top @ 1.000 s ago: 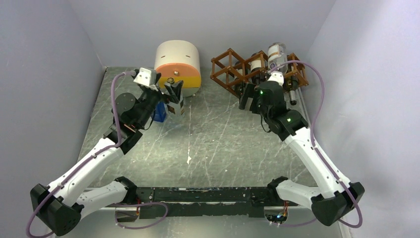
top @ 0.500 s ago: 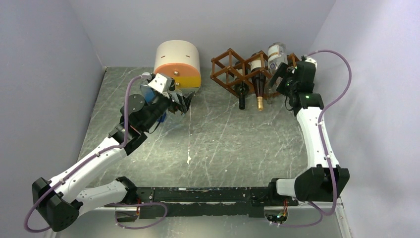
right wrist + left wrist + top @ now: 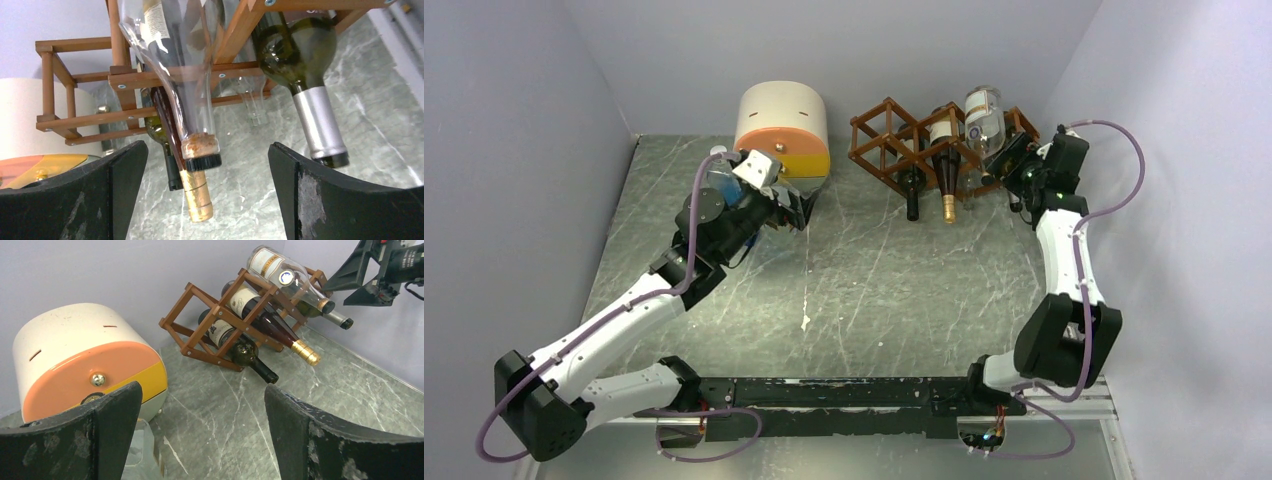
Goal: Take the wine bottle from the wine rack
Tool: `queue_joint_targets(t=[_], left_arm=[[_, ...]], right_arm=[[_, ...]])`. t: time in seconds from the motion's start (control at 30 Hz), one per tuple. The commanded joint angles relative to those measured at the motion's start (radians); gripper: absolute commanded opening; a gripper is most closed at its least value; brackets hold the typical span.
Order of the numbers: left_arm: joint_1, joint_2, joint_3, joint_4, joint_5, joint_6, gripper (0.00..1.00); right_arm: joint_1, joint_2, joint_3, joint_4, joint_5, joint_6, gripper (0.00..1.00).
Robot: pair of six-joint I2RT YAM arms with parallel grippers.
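Observation:
The reddish-brown lattice wine rack (image 3: 892, 150) stands at the back right and holds several bottles, necks pointing forward. A clear bottle (image 3: 984, 112) lies on top; its corked, black-ringed neck (image 3: 200, 145) hangs just ahead of my open right gripper (image 3: 207, 192), apart from both fingers. A gold-capped dark bottle (image 3: 196, 197) lies lower behind it, and a green bottle with a silver capsule (image 3: 320, 125) is off to the right. In the top view my right gripper (image 3: 1014, 160) sits at the rack's right end. My left gripper (image 3: 798, 206) is open and empty, far left of the rack (image 3: 200, 320).
A cream-and-orange rounded drawer box (image 3: 782, 125) stands at the back, touching distance from the left gripper. A clear container (image 3: 140, 450) sits on the marble table (image 3: 874, 290) under the left fingers. Grey walls close in on both sides and behind.
My right arm swung from in front of the rack round to its right end, facing the bottle necks. The left gripper shifted right, slightly away from the drawer box.

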Motion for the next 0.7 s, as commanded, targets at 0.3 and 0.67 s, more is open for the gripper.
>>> queue_joint_targets(t=[0.3,0.67], left_arm=[[-0.006,0.034,0.000,0.011,0.035,0.038,0.96],[-0.007,0.052,0.002,0.009,0.052,0.052,0.95]], right_arm=[[-0.031,0.178,-0.003,0.242,-0.248,0.047,0.85],[-0.058,0.268,-0.004,0.360,-0.399,0.054,0.60]])
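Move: The right hand, open and empty, goes for the clear bottle on top of the rack: its middle lies some 13 cm ahead, 3 cm to the left and about level, with its neck sloping back to roughly 6 cm ahead, 2 cm left and 4 cm lower. The gold-necked bottle is about 10 cm ahead, 11 cm left and 9 cm below; the silver-necked one 8 cm ahead, 4 cm right and 9 cm below. From the left hand the clear bottle is about 22 cm ahead, 37 cm right and 10 cm lower. The right hand reaches about 5 cm forward while sinking some 4 cm and easing 2 cm left, bringing its open fingers down on either side of the clear bottle's neck, just beyond the cork. As it goes the wrist turns some 15 degrees, partly counter-clockwise and partly rolling its left side up, and the fingers narrow from nearly wide open to a bit over half, most quickly near the end, with no grip on the glass to be seen yet. ##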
